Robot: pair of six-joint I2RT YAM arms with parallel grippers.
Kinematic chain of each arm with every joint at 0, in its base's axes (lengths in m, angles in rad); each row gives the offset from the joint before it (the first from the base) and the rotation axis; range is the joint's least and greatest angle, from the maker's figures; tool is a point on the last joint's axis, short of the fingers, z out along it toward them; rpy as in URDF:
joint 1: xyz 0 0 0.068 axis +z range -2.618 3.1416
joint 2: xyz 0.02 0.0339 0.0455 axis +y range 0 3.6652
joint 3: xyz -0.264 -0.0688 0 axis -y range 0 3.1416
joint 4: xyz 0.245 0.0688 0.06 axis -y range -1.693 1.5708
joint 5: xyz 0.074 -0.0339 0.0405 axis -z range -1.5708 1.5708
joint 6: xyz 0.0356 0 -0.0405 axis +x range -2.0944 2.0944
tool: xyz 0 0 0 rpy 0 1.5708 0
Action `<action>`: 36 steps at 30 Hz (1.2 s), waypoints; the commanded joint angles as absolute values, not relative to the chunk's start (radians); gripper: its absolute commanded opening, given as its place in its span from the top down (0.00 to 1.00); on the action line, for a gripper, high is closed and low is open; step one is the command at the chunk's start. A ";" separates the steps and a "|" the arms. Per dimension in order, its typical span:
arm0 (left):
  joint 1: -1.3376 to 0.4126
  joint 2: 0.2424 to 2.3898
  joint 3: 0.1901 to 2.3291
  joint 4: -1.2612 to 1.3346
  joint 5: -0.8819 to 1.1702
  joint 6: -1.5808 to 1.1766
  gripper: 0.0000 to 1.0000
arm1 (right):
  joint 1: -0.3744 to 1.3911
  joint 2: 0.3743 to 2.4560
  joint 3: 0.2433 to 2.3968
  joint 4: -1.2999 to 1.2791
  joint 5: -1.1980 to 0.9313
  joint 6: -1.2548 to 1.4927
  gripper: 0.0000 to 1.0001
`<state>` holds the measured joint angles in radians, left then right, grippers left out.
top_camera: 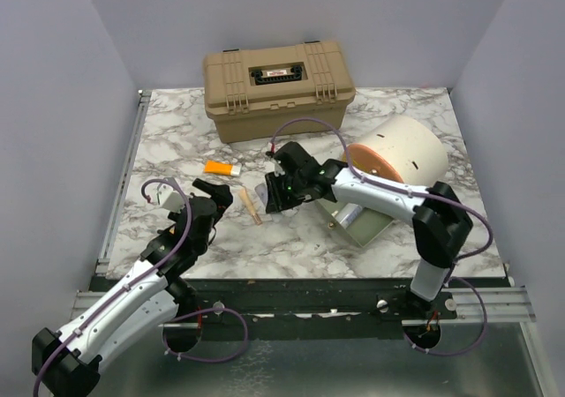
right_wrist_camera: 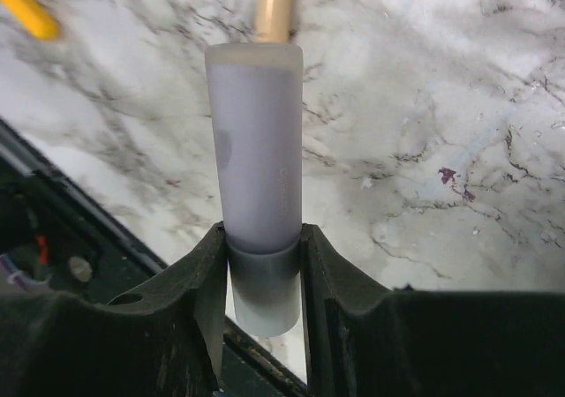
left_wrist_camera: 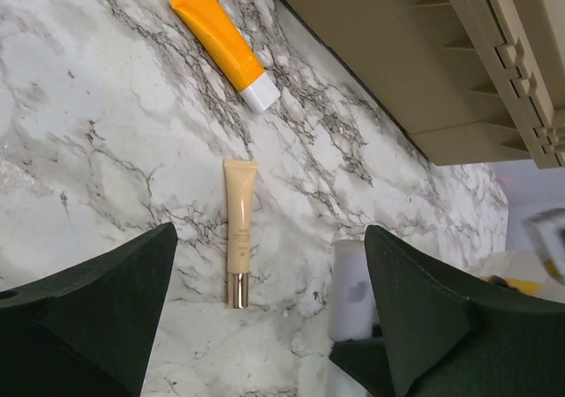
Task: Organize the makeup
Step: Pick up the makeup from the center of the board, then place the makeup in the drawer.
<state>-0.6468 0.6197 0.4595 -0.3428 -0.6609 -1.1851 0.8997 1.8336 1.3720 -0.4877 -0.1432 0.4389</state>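
Observation:
My right gripper point(right_wrist_camera: 260, 238) is shut on a pale lavender tube point(right_wrist_camera: 256, 150), which stands out ahead of the fingers above the marble table point(right_wrist_camera: 459, 106). The same tube point(left_wrist_camera: 351, 287) shows in the left wrist view beside that gripper's right finger. A beige tube with a gold cap point(left_wrist_camera: 239, 232) lies on the marble between the open fingers of my left gripper point(left_wrist_camera: 272, 238), which holds nothing. An orange tube with a white cap point(left_wrist_camera: 225, 44) lies farther back. From above, the left gripper point(top_camera: 212, 194) and right gripper point(top_camera: 278, 194) flank the beige tube point(top_camera: 252, 205).
The big tan hard case point(top_camera: 278, 88) stands shut at the back. The cream-and-orange round pouch point(top_camera: 397, 150) lies on its side at the right. A grey-green open box point(top_camera: 357, 225) sits under the right forearm. The table's near edge point(top_camera: 300, 278) runs by the arm bases.

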 commanded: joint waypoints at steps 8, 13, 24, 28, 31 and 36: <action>-0.640 0.638 0.460 -0.365 -0.650 -1.205 0.12 | 0.908 1.548 1.235 -0.430 0.079 0.599 0.81; -0.641 0.650 0.464 -0.360 -0.650 -1.205 0.12 | 0.908 1.422 1.176 -0.456 0.231 0.603 0.81; -0.640 0.688 0.478 -0.339 -0.653 -1.199 0.12 | 0.908 1.312 1.095 -0.618 0.516 0.699 0.81; -0.641 0.725 0.496 -0.336 -0.634 -1.202 0.12 | 0.908 1.314 1.078 -0.687 0.548 0.735 0.82; -0.641 0.731 0.502 -0.337 -0.629 -1.214 0.12 | 0.908 1.300 1.056 -0.681 0.561 0.737 0.82; -0.640 0.747 0.504 -0.310 -0.642 -1.227 0.12 | 0.908 1.287 1.064 -0.685 0.604 0.728 0.82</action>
<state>-0.6468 0.7338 0.4694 -0.3363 -0.6456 -1.2163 0.9024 1.3178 1.0561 -0.6659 0.5110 0.7074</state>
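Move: The held lavender tube is bound for the open green drawer, about 21 cm to the right hand's right, roughly level with it fore and aft and some 5 cm lower. A white tube already lies mid-drawer. The white drum stands some 12 cm ahead and 33 cm to the right; the beige tube lies about 8 cm left and 2 cm ahead, 8 cm below. From the left hand the drawer is about 36 cm right, 2 cm back and 12 cm below. Rightward and up, the right hand carries the lavender tube, still pinched, away from the beige tube to over the drawer's left part: about 16 cm right, climbing some 10 cm before sinking 4. Its wrist turns about 35 degrees clockwise, swinging the fingers from left-and-down towards forward-and-down. The open, empty left hand sinks about 2 cm. ##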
